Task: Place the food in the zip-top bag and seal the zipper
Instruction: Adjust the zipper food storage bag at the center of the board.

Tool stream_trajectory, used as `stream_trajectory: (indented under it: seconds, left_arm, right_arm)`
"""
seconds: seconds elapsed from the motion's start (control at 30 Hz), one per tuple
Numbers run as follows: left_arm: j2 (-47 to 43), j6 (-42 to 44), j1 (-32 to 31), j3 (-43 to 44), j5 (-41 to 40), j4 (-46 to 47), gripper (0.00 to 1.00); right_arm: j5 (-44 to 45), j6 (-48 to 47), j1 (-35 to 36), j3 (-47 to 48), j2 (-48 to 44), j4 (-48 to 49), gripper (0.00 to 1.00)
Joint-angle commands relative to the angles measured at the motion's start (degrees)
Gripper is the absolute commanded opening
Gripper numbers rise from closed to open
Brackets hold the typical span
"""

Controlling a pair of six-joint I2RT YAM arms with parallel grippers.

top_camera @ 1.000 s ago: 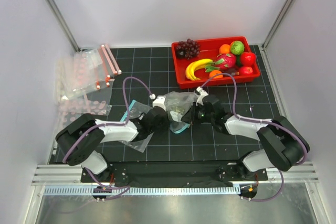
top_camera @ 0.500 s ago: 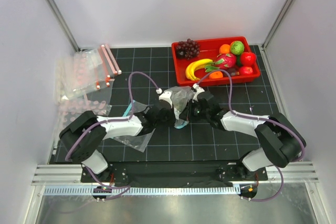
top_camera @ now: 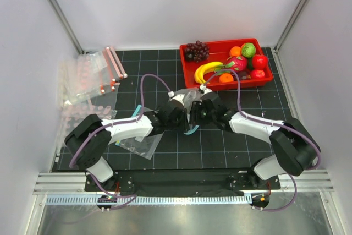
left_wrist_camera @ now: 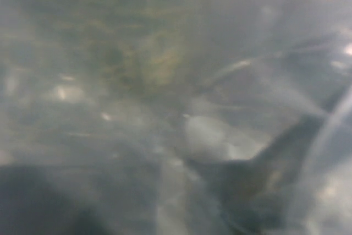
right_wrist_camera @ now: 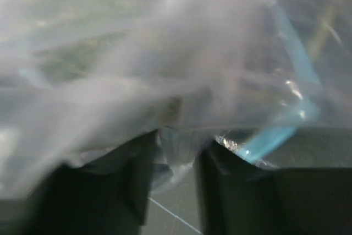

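Observation:
The clear zip-top bag (top_camera: pixel 192 98) lies bunched at mid-table, just in front of the red tray. Its teal zipper (top_camera: pixel 191 131) curls out below it and crosses the right wrist view (right_wrist_camera: pixel 297 64). My left gripper (top_camera: pixel 184 115) and right gripper (top_camera: pixel 197 113) press into the bag from either side. Film smears the whole left wrist view, where a dull green patch, likely the melon (left_wrist_camera: pixel 154 64), shows through; its jaws are hidden. My right gripper (right_wrist_camera: pixel 176 152) has its fingers (right_wrist_camera: pixel 129 174) apart, with loose bag film (right_wrist_camera: pixel 165 53) hanging between them. The banana (top_camera: pixel 206 71) and a red fruit (top_camera: pixel 259 61) lie in the tray.
The red tray (top_camera: pixel 190 83) at the back right also holds purple grapes (top_camera: pixel 196 50), a pink dragon fruit (top_camera: pixel 236 63) and other fruits. Clear bags with pink-red strips (top_camera: pixel 91 75) are piled at the left. Another clear bag (top_camera: pixel 137 144) lies under my left arm.
Both arms have reached farther from their bases and closed in on each other. The bag has bunched up and shifted toward the tray.

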Motion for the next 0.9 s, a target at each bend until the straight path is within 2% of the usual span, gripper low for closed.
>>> stream_trajectory:
  seconds: [0.0, 0.03, 0.1, 0.13, 0.2, 0.33, 0.4, 0.47, 0.57, 0.6, 0.73, 0.77, 0.87]
  left_arm:
    - [-0.96, -0.34, -0.18, 0.18, -2.22, 2.79, 0.27]
    - [-1.58, -0.25, -0.18, -0.35, -3.39, 1.22, 0.39]
    - [-3.94, 0.72, -0.18, -2.10, -7.24, -1.15, 0.48]
    - [-4.74, 0.98, -0.09, -2.90, -8.57, -1.95, 0.55]
    - [-6.76, 0.81, -0.09, -4.83, -10.33, -2.40, 0.60]
    - [-13.43, 0.81, -0.09, -10.80, -14.73, -2.57, 0.77]
    - [-15.46, 1.33, -0.18, -14.06, -16.14, -1.70, 0.81]
    - [-18.53, 2.74, -0.18, -16.86, -15.53, -0.30, 0.98]
    - [-22.66, 3.45, -0.18, -19.85, -15.00, 1.11, 1.00]
    - [-23.64, 3.53, -0.18, -20.74, -15.09, 1.64, 1.00]
    - [-30.13, 4.15, -0.18, -25.92, -16.31, 4.35, 1.00]
    - [-31.54, 3.89, -0.18, -27.32, -17.10, 4.80, 1.00]
    - [-38.22, 2.49, -0.27, -31.63, -21.14, 6.12, 1.00]
  right_arm:
    - [2.91, -0.95, 1.79, 1.07, -3.42, -2.08, 0.50]
    - [3.89, -1.74, 1.80, 0.89, -4.13, -2.88, 0.54]
    - [5.74, -3.15, 1.79, 0.45, -5.63, -4.89, 0.65]
    - [7.83, -4.98, 1.80, 0.19, -7.55, -5.51, 0.68]
    - [10.55, -6.84, 1.80, -1.12, -9.66, -6.57, 0.72]
    - [14.27, -11.50, 1.80, -5.43, -15.03, -3.78, 0.73]
    - [15.41, -14.05, 1.53, -7.54, -16.70, -1.32, 0.73]
    - [13.84, -15.89, 1.09, -7.64, -16.18, -1.30, 0.73]
    - [13.74, -16.43, 1.09, -10.17, -16.88, 6.92, 0.72]
    - [13.31, -17.56, 1.01, -13.84, -19.41, 9.83, 0.73]
    - [13.65, -17.05, 1.09, -25.20, -28.91, 24.43, 0.87]
    - [14.44, -16.00, 1.09, -26.34, -30.14, 25.49, 0.94]
    - [14.01, -15.46, -0.05, -23.99, -30.95, 19.64, 0.95]
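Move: The zip-top bag with the melon bunches up just beyond both grippers: its middle is about 7 cm ahead of the left hand and 2 cm to its left, and some 6 cm ahead of the right hand and 3 cm to its left, all at about hand height. From the left hand, the blue zipper edge is 2 cm back, 2 cm right and 5 cm below, while the flat empty bag's middle lies about 20 cm left, 5 cm back and 6 cm below. Let the melon bag's film come free by spreading both grippers, already a little open, to nearly full width, and draw the hands apart. Take the left one about 13 cm left and slightly back, towards the empty bag; take the right one some 8 cm right and a little back, rising 3 cm on the way before settling lower, its fingers tipping up about 25 degrees. ##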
